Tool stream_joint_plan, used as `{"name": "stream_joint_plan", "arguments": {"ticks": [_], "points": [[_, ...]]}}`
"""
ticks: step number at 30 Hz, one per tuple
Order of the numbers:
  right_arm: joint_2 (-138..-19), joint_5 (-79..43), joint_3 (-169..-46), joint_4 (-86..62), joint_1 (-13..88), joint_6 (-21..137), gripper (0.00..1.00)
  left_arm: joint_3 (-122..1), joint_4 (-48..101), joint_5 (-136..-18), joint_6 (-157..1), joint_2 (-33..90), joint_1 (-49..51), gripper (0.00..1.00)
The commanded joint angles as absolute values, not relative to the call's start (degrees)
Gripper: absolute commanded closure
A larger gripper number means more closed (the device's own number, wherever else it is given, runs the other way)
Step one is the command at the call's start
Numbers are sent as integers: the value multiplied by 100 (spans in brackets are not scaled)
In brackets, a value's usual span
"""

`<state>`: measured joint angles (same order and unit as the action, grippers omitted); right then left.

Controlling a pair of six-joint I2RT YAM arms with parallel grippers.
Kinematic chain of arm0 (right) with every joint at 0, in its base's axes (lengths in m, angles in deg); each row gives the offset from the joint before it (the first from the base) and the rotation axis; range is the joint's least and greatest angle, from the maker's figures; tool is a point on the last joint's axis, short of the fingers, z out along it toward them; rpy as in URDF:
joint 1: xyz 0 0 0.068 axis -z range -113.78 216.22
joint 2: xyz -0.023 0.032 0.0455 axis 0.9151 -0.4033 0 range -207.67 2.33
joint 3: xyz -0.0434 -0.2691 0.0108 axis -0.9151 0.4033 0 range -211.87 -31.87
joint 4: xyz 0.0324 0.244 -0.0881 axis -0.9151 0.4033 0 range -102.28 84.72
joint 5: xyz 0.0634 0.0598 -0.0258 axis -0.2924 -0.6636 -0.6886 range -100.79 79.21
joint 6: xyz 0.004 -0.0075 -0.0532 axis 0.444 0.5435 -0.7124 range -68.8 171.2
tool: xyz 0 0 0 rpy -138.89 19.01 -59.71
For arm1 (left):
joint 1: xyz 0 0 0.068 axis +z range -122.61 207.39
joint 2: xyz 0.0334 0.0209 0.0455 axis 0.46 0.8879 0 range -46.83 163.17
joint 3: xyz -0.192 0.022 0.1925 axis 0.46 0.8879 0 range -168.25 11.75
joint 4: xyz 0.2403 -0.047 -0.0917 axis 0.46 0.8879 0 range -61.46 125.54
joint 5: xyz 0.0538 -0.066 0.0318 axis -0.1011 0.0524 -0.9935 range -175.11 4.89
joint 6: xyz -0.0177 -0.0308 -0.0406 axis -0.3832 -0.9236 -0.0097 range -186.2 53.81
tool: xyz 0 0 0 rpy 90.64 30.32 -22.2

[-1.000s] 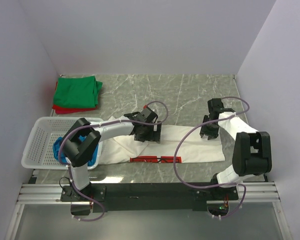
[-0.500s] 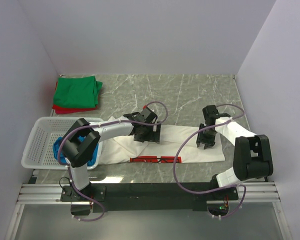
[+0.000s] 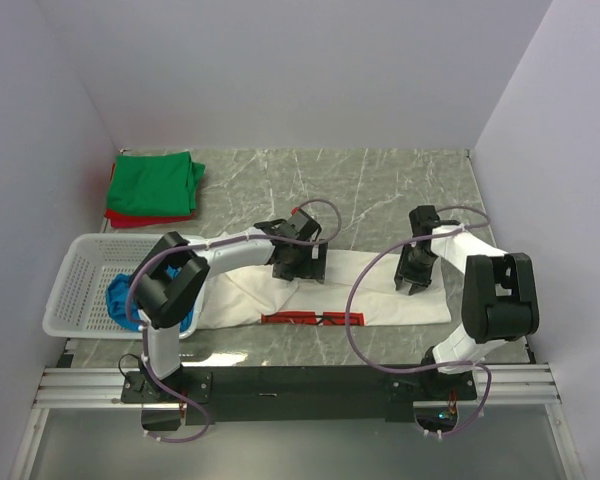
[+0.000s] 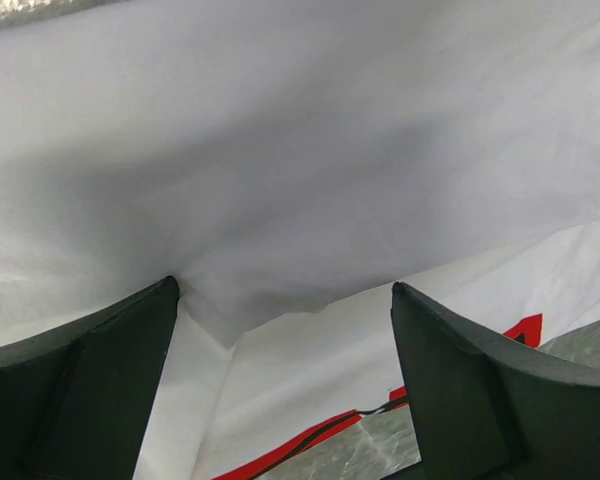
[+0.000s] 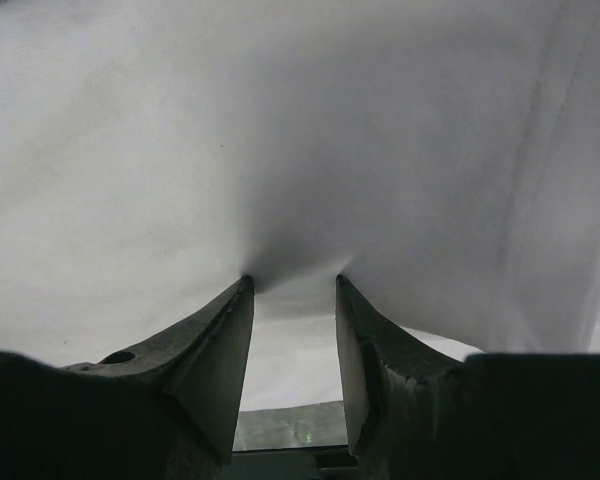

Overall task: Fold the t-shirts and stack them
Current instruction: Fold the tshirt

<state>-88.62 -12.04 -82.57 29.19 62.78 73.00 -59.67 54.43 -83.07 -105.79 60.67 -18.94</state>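
Observation:
The large white t-shirt (image 3: 380, 295) lies spread across the table's middle, its red print (image 3: 310, 319) at the near edge. My left gripper (image 3: 300, 264) hangs over the shirt's far edge. In the left wrist view its jaws (image 4: 283, 288) stand wide open, with a folded cloth edge (image 4: 280, 310) between the tips. My right gripper (image 3: 415, 270) is over the shirt's right part. Its fingers (image 5: 292, 280) stand partly apart, tips pushed into white cloth, with nothing pinched between them. A folded green t-shirt (image 3: 158, 183) lies on a red one (image 3: 120, 217) at the far left.
A white lattice basket (image 3: 80, 270) stands at the left and holds a bright blue shirt (image 3: 120, 297). Walls close in the table on the left, back and right. Purple cables (image 3: 365, 290) loop over the shirt beside both arms.
My right gripper has come nearer and lower onto the white shirt's right part. The left gripper has shifted slightly to the right along the shirt's far edge.

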Motion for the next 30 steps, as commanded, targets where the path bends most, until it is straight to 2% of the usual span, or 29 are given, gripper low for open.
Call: {"name": "stream_joint_plan", "arguments": {"ticks": [1, 8, 16, 22, 27, 30], "points": [[-8968, -1096, -8346, 2798, 6542, 7238, 54, -6356, 5446, -8098, -10495, 6425, -1928, 7], [-9109, -1228, -8478, 2736, 7192, 7238, 54, -7173, 5508, -7492, -10469, 7006, -1928, 7], [-9320, -1175, -8934, 2841, 7983, 7063, 54, -8659, 5658, -6833, -10399, 7788, -1946, 7], [-9005, -1183, -9338, 2911, 8116, 6887, 54, -9573, 5790, -6963, -10355, 7771, -1928, 6], [-8522, -1430, -9524, 2955, 7749, 6939, 54, -9382, 5798, -7332, -10478, 6983, -1674, 5], [-8345, -1448, -9541, 3026, 7022, 6983, 54, -8452, 5632, -7762, -10662, 6080, -1385, 4]]}}
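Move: Both grippers already rest their open fingertips on the white t-shirt. The shirt's middle lies about 6 cm right of the left hand and 3 cm nearer the base; from the right hand it is roughly 22 cm left and level. The red print is some 11 cm back and 3 cm right of the left hand. The laundry basket's middle sits about 43 cm left of that hand and 3 cm back. With open fingertips on the cloth, both hands sweep right together, about 10 cm, drifting forward and dragging the t-shirt away from the basket; the right hand turns some 15 degrees clockwise. Then both lift off, rising and still easing forward, the left to about 9 cm up and the right to 5 cm, curling slightly back left. ##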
